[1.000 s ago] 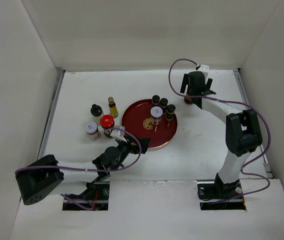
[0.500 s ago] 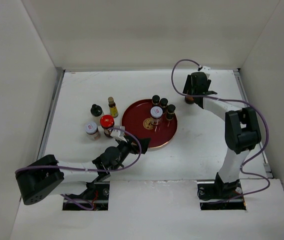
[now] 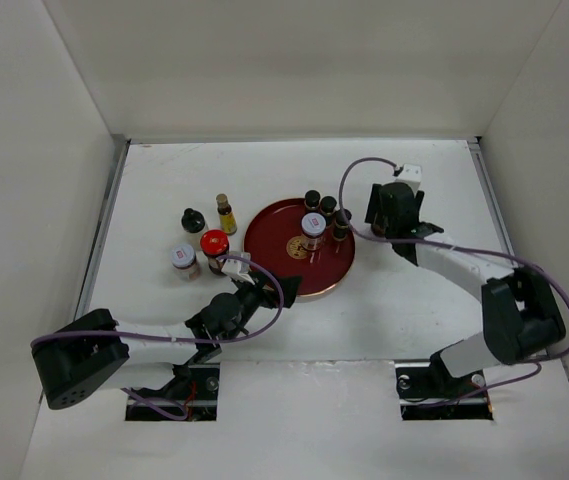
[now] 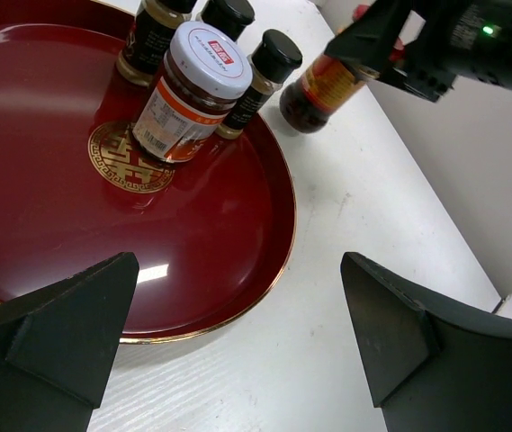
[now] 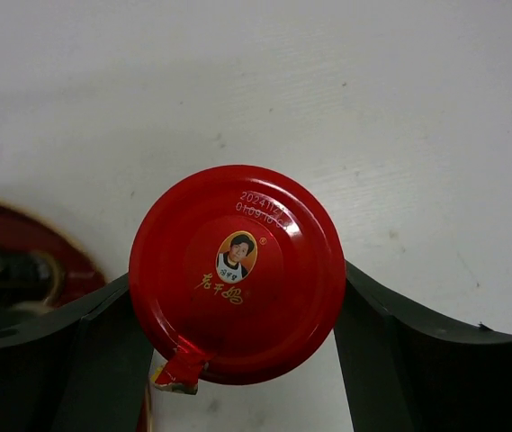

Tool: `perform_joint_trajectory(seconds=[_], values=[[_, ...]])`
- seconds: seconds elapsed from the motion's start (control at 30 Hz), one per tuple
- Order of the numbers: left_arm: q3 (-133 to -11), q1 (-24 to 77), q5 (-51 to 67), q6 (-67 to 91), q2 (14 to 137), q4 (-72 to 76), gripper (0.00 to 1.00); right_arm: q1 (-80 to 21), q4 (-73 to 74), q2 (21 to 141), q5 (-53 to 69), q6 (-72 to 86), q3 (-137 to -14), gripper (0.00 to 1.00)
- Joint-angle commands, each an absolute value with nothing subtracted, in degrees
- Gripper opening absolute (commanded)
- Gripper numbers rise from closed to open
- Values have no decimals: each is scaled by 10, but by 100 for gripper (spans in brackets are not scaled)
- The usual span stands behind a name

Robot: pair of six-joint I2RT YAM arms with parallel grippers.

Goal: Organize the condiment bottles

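Observation:
My right gripper [image 3: 378, 213] is shut on a red-capped jar [image 5: 237, 271], its fingers [image 5: 390, 360] pressed against both sides below the lid. The jar [image 4: 319, 89] hangs tilted just off the right rim of the round red tray [image 3: 274, 262]. On the tray stand a white-lidded jar [image 3: 312, 229] and three dark black-capped bottles [image 3: 327, 208]. Left of the tray stand a black-capped bottle [image 3: 193, 218], a slim yellow bottle [image 3: 226, 213], another red-capped jar [image 3: 214, 242] and a white-lidded jar [image 3: 183, 259]. My left gripper [image 4: 238, 333] is open and empty at the tray's near edge.
White walls enclose the table on the left, back and right. A purple cable [image 3: 354, 180] loops over the right arm. The left arm [image 3: 144, 335] lies low along the near left of the table.
The right gripper closed on the red-capped jar at the back of the table and carried it nearer, to the tray's right rim. The left arm has stayed still.

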State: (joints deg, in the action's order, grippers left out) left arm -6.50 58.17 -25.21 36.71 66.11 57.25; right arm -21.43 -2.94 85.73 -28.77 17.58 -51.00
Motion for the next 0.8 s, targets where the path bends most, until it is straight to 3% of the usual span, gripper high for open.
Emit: perform_joint_trajectory(seconds=[0.0, 0.27, 0.77], values=[[-84, 584, -248, 374, 661, 604, 100, -266, -93, 765, -347, 183, -490, 50], [-86, 586, -248, 374, 665, 606, 100, -376, -48, 676, -378, 225, -447, 49], [-91, 581, -253, 375, 665, 599, 100, -463, -118, 761, -353, 250, -464, 48]])
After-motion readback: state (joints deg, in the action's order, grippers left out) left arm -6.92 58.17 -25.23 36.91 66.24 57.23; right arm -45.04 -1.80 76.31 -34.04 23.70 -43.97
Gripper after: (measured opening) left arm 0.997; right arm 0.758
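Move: The right hand already grips the red-lidded jar; its place, the near right part of the tray, lies about 13 cm left, 9 cm back and 7 cm below. The nearest spice bottle stands roughly 12 cm left and 2 cm back, the white-lidded jar some 20 cm left and 4 cm back, both about 3 cm lower. From the left hand that place is about 14 cm ahead, 13 cm right, 7 cm below. Right hand keeps its grip, arcing the jar about 15 cm left and back, up then down, over the tray. ##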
